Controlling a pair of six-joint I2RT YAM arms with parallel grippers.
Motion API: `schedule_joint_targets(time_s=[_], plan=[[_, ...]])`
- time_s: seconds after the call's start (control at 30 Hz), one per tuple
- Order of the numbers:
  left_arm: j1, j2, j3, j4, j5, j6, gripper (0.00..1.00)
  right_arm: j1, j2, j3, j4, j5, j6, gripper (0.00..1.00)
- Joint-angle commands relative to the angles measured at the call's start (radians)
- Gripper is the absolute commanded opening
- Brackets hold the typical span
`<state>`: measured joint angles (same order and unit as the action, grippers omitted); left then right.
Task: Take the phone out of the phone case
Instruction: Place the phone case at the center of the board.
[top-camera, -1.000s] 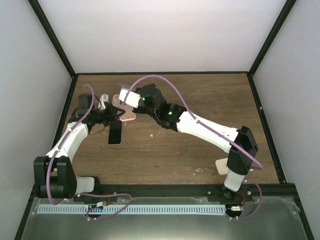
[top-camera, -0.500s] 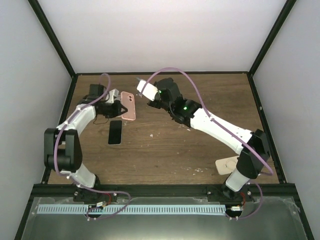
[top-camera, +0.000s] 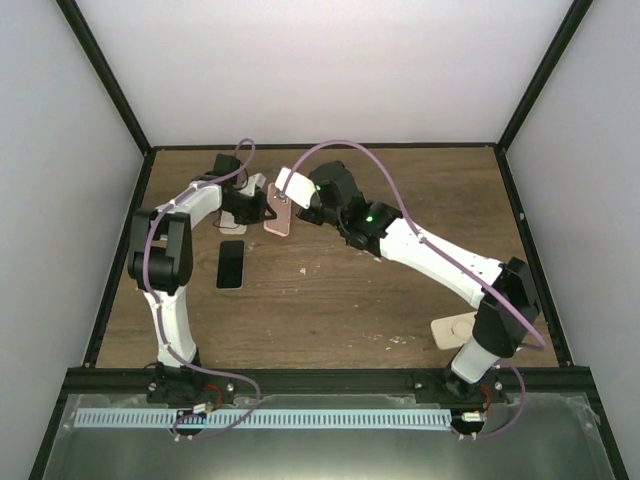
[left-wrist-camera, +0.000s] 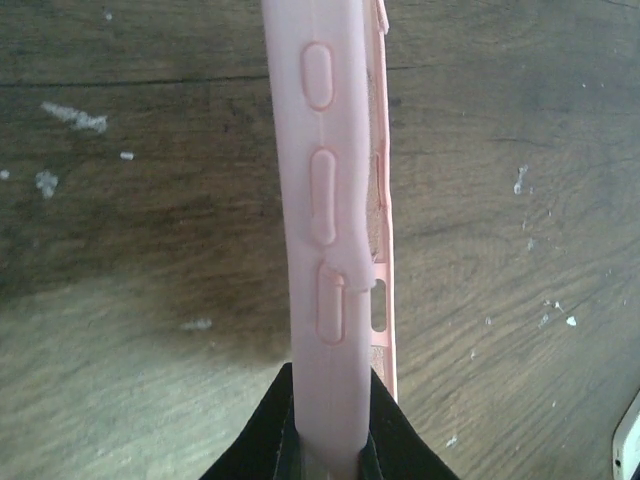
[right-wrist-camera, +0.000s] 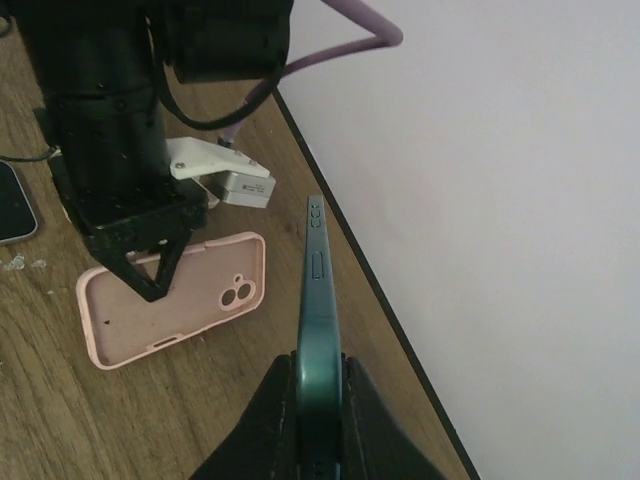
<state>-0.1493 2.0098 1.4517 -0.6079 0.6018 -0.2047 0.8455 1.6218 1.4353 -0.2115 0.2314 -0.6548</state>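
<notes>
The pink phone case (top-camera: 279, 218) is empty, its camera hole showing in the right wrist view (right-wrist-camera: 170, 300). My left gripper (top-camera: 255, 208) is shut on one edge of it; in the left wrist view the case (left-wrist-camera: 320, 200) stands edge-on between the jaws of the left gripper (left-wrist-camera: 330, 400), just over the wood. My right gripper (top-camera: 305, 200) is shut on the dark teal phone (right-wrist-camera: 320, 300), held edge-on above the table, beside and right of the case. The right gripper's camera mount looks pale from above (top-camera: 293, 183). The right gripper (right-wrist-camera: 320, 375) clamps one end of the phone.
A second, black phone (top-camera: 230, 264) lies flat on the wooden table (top-camera: 400, 200), nearer than the case; its corner shows in the right wrist view (right-wrist-camera: 10, 205). A tan block (top-camera: 455, 330) sits near the right arm's base. Black frame rails and white walls close the table's back and sides.
The two grippers have come apart, the phone in the right and the empty case in the left. The left arm has since carried the case rightward, close to the right gripper.
</notes>
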Motion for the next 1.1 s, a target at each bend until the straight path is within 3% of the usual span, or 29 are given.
schedule_joint_targets(time_s=[0.0, 0.13, 0.4, 0.5, 0.6, 0.67, 0.7, 0.87, 1.07], plan=[[-0.012, 0.058, 0.079, -0.033, 0.034, 0.000, 0.02, 0.000, -0.024, 0.029, 0.035, -0.007, 0.021, 0.01], [-0.019, 0.104, 0.117, -0.037, 0.003, -0.018, 0.08, 0.000, -0.022, 0.032, 0.032, -0.007, 0.022, 0.01], [-0.026, 0.133, 0.127, -0.042, -0.127, -0.046, 0.39, 0.000, -0.019, 0.028, 0.033, -0.004, 0.017, 0.01], [-0.027, 0.121, 0.121, -0.047, -0.137, -0.049, 0.45, 0.000, -0.017, 0.026, 0.035, -0.006, 0.015, 0.01], [-0.026, 0.079, 0.103, -0.036, -0.160, -0.052, 0.68, -0.001, -0.015, 0.025, 0.038, -0.002, 0.009, 0.01], [-0.024, 0.047, 0.087, -0.028, -0.181, -0.060, 0.92, 0.000, -0.012, 0.024, 0.044, 0.001, 0.001, 0.01], [-0.021, 0.030, 0.080, -0.024, -0.186, -0.064, 0.97, 0.000, -0.011, 0.022, 0.046, 0.003, -0.003, 0.01], [0.017, -0.042, 0.053, -0.017, -0.161, -0.101, 1.00, 0.000, 0.006, 0.019, 0.085, 0.032, -0.049, 0.01], [0.107, -0.169, -0.021, 0.046, -0.024, -0.179, 1.00, 0.022, 0.005, -0.080, 0.279, 0.122, -0.211, 0.01]])
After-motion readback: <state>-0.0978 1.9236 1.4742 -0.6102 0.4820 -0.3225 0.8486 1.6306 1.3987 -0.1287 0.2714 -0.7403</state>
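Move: Just right of the left fingers, which still hold the pink phone case tilted by its left long side, lies its set-down spot: about 2 cm right, level fore and aft, 4 cm below. The white case lies roughly 10 cm left of that hand and 1 cm farther out, the black phone about 16 cm back and 11 cm left, both on the board. From the waiting right hand the spot is some 6 cm ahead, 8 cm left and 26 cm down. Lowering the pink case the last 3 to 4 cm onto the board, the left hand also eases about 2 cm forward and starts to spread its fingers while still sinking. With them wide open it lets go, then lifts some 7 cm and draws left towards the white case, wrist turning about 10 degrees counter-clockwise. ##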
